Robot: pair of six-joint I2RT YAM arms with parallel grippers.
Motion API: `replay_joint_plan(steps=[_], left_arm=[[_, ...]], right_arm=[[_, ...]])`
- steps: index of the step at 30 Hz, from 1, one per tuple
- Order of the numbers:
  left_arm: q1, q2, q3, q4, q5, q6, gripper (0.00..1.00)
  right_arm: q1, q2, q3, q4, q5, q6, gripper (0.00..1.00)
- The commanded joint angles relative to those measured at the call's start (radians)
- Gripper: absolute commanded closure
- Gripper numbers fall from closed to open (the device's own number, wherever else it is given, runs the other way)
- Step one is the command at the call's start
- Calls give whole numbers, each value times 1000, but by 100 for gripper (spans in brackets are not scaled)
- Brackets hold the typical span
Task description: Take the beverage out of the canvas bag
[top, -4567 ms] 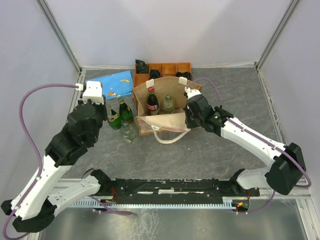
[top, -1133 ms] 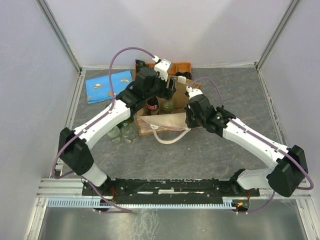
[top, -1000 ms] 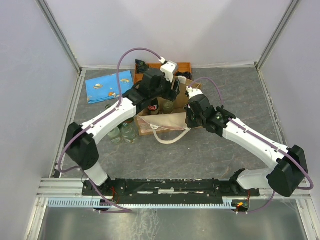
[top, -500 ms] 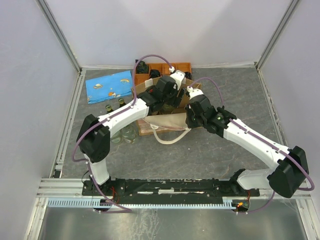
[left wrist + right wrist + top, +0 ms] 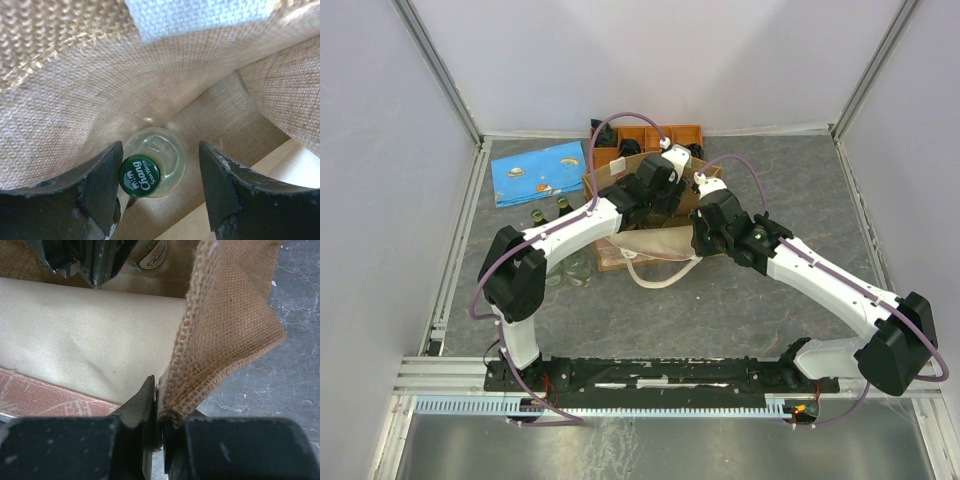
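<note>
The tan canvas bag stands open at the table's middle back. My left gripper reaches down into it. In the left wrist view the left gripper is open around a clear glass bottle with a green Chang cap; the cap lies close to the left finger and the right finger stands apart from it. My right gripper is shut on the bag's right top edge. The right wrist view shows this gripper pinching the burlap edge.
An orange compartmented tray sits behind the bag. A flat blue pouch lies at the back left. Several bottles stand on the table left of the bag, partly under my left arm. Cream handles hang over the bag's front.
My left arm has swung from the table's left over to the bag and lowered its open gripper inside, around the green-capped bottle. The right gripper has kept its hold on the bag's edge.
</note>
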Motion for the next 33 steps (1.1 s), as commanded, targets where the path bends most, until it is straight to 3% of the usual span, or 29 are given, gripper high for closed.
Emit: replay_joint_plan(steps=[1,7,16,33], left_arm=[[-4,7,-13,32,-9,5,35],[-3,36,-15,37,12,-1,49],[-5,51,-6,49,74,-3,97],[-36,-217,196,-61,122,125,97]], right_arm=[[4,-32,3,19,13,-8,86],[5,-33,3,18,13,-9,86],[4,-38,3,15,18,-10,86],[4,-41,5,19,35,-7,86]])
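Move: The left gripper is open inside the canvas bag, around the top of the green-capped clear bottle; the bottle's middle lies about 1 cm ahead, 1 cm to its left and 8 cm below. The cola bottle stands some 8 cm to the left of the gripper, about level with it fore and aft and 8 cm down; the bag's folded front panel is roughly 8 cm back, 1 cm left and 4 cm below. From the right gripper, the clear bottle is about 11 cm ahead, 9 cm left and 8 cm below. Close the left gripper on the neck of the green-capped bottle just under its cap, settling barely a centimetre lower as the fingers shut. Once they have the neck, draw back about 2.5 cm towards the folded front panel, drifting right and finally rising some 2 cm, while turning about 10 degrees clockwise. Keep the right gripper still, pinching the bag's rim. ##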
